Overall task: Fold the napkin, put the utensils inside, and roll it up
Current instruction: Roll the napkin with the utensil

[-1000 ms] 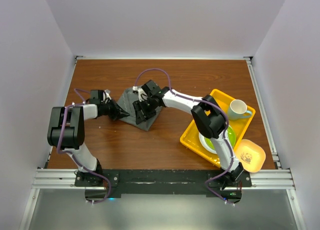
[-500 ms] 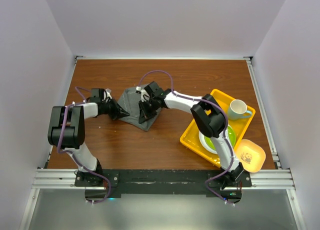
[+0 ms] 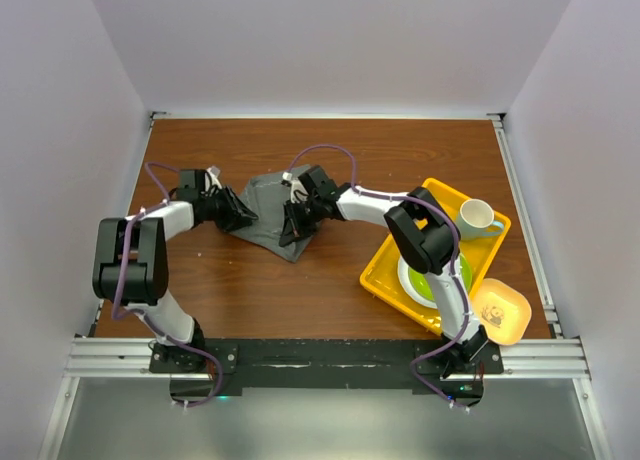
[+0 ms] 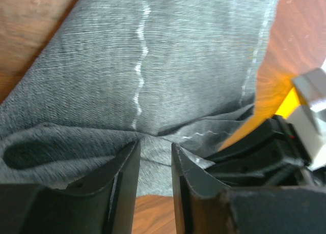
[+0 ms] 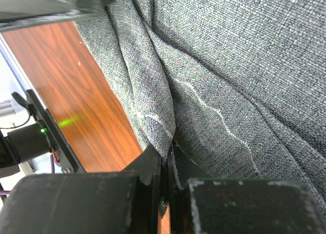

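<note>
The dark grey napkin [image 3: 266,198] lies crumpled on the wooden table left of centre, its pale stitched line showing in the left wrist view [image 4: 178,66] and the right wrist view [image 5: 244,66]. My left gripper [image 3: 247,218] sits at the napkin's left edge. Its jaws stand open, with cloth just past the fingertips [image 4: 155,148]. From the right side, my right gripper [image 3: 289,228] is shut on a raised fold of the napkin [image 5: 168,151]. The utensils are out of view.
A yellow tray [image 3: 383,268] at the right holds a green plate [image 3: 459,277] and a pale mug [image 3: 478,218]. A small yellow dish [image 3: 503,311] sits by the tray's near corner. The right arm reaches across from above the tray.
My left gripper has opened and let go of the napkin. My right gripper has shut on a fold. The napkin has hardly moved.
</note>
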Controlling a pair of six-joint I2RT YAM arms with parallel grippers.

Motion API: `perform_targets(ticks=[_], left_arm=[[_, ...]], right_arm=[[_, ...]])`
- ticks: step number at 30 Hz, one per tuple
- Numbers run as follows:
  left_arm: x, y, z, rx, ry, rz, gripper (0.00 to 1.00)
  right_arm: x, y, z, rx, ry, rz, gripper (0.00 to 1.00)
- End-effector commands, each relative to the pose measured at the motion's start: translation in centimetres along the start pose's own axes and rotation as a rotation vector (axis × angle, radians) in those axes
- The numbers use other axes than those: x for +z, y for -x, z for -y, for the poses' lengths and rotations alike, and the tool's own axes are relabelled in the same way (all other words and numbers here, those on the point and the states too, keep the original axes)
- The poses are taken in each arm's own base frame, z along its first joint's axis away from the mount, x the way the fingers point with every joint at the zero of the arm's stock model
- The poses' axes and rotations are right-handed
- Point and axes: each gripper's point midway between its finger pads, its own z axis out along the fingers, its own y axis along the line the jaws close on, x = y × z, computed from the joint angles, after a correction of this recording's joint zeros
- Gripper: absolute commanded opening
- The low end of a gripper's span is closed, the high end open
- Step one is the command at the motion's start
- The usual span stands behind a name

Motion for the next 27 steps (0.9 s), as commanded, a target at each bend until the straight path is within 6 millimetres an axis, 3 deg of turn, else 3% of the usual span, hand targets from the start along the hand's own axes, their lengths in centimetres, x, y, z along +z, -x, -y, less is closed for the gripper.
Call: perform_targets(ticks=[1,3,7,11,13,17,22,24,26,27], left_arm=[[-2.1,2.2,3.2,0.089,-0.084,0.102,0.37],[-3.0,2.1,3.8,0.091,-0.1,0.124,0.36],[-3.8,1.5,3.7,0.069,-0.108,0.157,0.18],[-2.8,0.2,3.3,0.01,-0.182,0.154,0.02],[-2.0,-0.8,2.4,-0.017,-0.187,0.135,0.0],[-1.1,0.1,2.6,-0.026,-0.247,0.189,0.0],[1.7,-1.4,-2.8,-0.166,-0.028,0.122,0.0],[1.9,-2.3,-4.6,-0.205,0.066,0.094,0.0],[1.7,-2.7,-5.4,-0.208,0.118,0.074,0.0],[1.8,-2.8,-5.9,-0.204,0.147,0.07,0.0]], right_arm=[[0.7,-4.2,5.2,0.098,-0.152,-0.107,0.0],[0.8,-4.6,5.4,0.111,-0.151,-0.114,0.0],[0.9,-4.5,5.6,0.123,-0.141,-0.109,0.0],[1.1,-4.7,5.7,0.127,-0.138,-0.116,0.0],[1.1,-4.6,5.5,0.121,-0.13,-0.115,0.0],[1.2,-4.5,5.4,0.122,-0.124,-0.117,0.0],[1.0,-4.2,5.0,0.097,-0.114,-0.118,0.0],[0.6,-3.7,4.6,0.074,-0.111,-0.112,0.01],[0.3,-2.7,4.1,0.045,-0.112,-0.092,0.06],[-0.1,-2.4,3.7,0.032,-0.109,-0.087,0.14]])
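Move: The near, rolled edge of the napkin runs just under the left fingertips; the spot to come down on is about 3 cm below them and 1 cm nearer the base. The flat part of the napkin spreads some 6 cm ahead and 5 cm to the right of the left fingers, and the right gripper's tips are about 9 cm to their right and 4 cm nearer. From the right hand, that spot is about 9 cm left and 3 cm ahead. Lift the left gripper about 5 cm clear of the rolled edge and shut its parted fingers on the way up. Then draw back about 2 cm and sink some 6 cm, easing forward at the last, to set the closed tips against the near side of the roll, turning slightly counter-clockwise. Keep the right gripper still, holding its pinch on the napkin. ##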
